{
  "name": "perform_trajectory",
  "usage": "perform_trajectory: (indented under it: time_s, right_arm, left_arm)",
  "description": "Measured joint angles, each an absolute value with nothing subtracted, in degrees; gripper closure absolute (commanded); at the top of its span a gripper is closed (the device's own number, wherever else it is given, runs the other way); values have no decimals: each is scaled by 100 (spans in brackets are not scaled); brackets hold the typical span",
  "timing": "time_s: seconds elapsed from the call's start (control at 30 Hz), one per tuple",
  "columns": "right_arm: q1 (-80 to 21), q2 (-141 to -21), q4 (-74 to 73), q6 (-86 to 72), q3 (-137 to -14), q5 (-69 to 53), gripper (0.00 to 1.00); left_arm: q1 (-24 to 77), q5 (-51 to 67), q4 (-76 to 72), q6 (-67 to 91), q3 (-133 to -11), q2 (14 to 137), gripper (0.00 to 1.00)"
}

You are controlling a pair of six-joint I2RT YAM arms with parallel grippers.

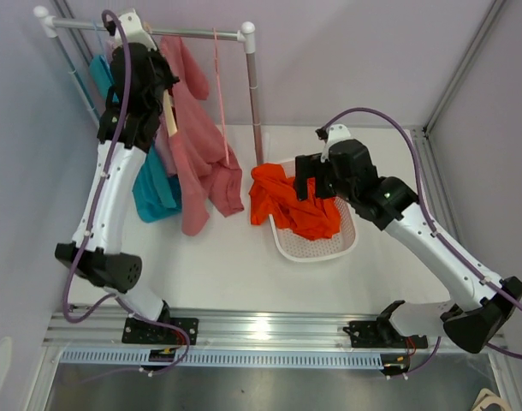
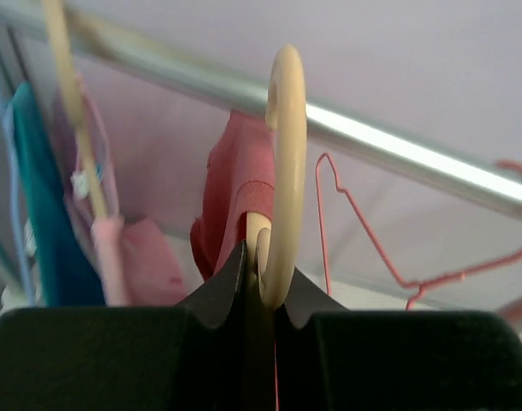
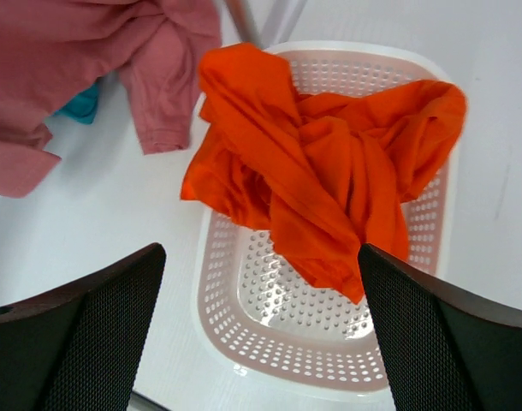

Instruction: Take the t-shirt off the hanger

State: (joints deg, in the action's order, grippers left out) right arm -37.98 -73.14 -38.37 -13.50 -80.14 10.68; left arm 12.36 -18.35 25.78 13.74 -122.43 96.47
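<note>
A pink t-shirt hangs from a cream hanger under the rack's metal rail, its lower part lying on the table. My left gripper is up by the rail. In the left wrist view it is shut on the cream hanger's hook, just below the rail, with the pink t-shirt behind it. My right gripper is open and empty above the basket; in the right wrist view its fingers are wide apart.
A white perforated basket holds an orange shirt, also in the right wrist view. A teal shirt hangs left of the pink one. An empty pink wire hanger hangs on the rail. The rack's post stands beside the basket.
</note>
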Motion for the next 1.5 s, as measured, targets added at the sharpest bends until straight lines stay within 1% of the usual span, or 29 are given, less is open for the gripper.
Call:
perform_trajectory:
  time_s: [0.17, 0.3, 0.37, 0.5, 0.67, 0.73, 0.9, 0.97, 1.0, 1.03, 1.1, 1.13, 1.17, 1.2, 1.37, 1.5]
  right_arm:
    - [-4423, -7312, -3833, -1330, -8014, 1085, 1]
    - [-4707, -7286, -3828, -1323, -8014, 976, 3]
    - [-4786, -7238, -3813, -1315, -8014, 860, 4]
    - [-5253, -7008, -3479, -1240, -7837, 703, 3]
    - [-6246, -6337, -2578, -913, -6943, 336, 4]
    - [-6436, -6211, -2165, -799, -6615, 217, 4]
    - [-6479, -6587, -1275, -626, -6309, 36, 4]
    - [-6477, -6886, -998, -576, -6335, -67, 7]
    - [-6479, -7052, -884, -548, -6359, -121, 12]
    - [-6482, -7201, -797, -526, -6386, -161, 28]
    - [-6482, -7461, -646, -467, -6442, -215, 45]
    - [-6482, -7559, -589, -438, -6462, -237, 80]
    - [-6482, -7638, -550, -399, -6484, -259, 97]
    - [-6482, -7708, -534, -434, -6512, -292, 100]
    - [-6587, -7642, -517, -521, -6475, -366, 100]
    - [-6969, -6871, -550, -683, -5900, -228, 100]
  left_arm:
    - [2005, -2941, 2504, 1415, -10971, 8643, 99]
    - [2342, -3216, 2504, 1586, -10453, 8073, 99]
    - [2364, -3402, 2624, 1723, -10377, 7883, 99]
    - [2803, -4379, 2919, 2069, -10344, 7695, 99]
    - [3227, -5068, 3579, 2630, -10412, 7802, 99]
    - [3267, -5234, 3951, 2897, -10527, 7966, 99]
    - [3459, -5402, 4591, 3319, -10641, 8263, 99]
    - [3533, -5406, 4735, 3413, -10641, 8287, 99]
    - [3559, -5406, 4801, 3463, -10641, 8287, 99]
    - [3575, -5415, 4836, 3514, -10641, 8283, 99]
    - [3607, -5433, 4858, 3603, -10619, 8259, 99]
    - [3623, -5430, 4856, 3625, -10591, 8239, 99]
    - [3640, -5430, 4831, 3647, -10530, 8204, 99]
    - [3653, -5430, 4799, 3651, -10440, 8149, 99]
    - [3651, -5428, 4423, 3459, -10259, 8036, 99]
    - [3505, -5229, 4058, 3297, -10298, 8152, 99]
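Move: The left hand already holds the wooden hanger just under its hook, with the rail about 9 cm ahead and slightly above. The clear space before the rack is some 12 cm back, 5 cm right and 8 cm below. The pink t-shirt's middle hangs about 22 cm below this hand and 6 cm right; from the open right hand it is 26 cm left, 6 cm ahead and slightly lower. The basket lies 10 cm ahead of the right hand, 3 cm right and 24 cm below. The right hand pinches the hanging t-shirt near its lower edge, having swung back and left some 14 and 19 cm while turning about 40 degrees counter-clockwise; shut on the cloth, it draws back about 4 cm and slightly right. The left hand keeps hold of the hanger, bringing it back from the rail about 12 cm, then down some 8 cm, tipping and turning a little counter-clockwise. ##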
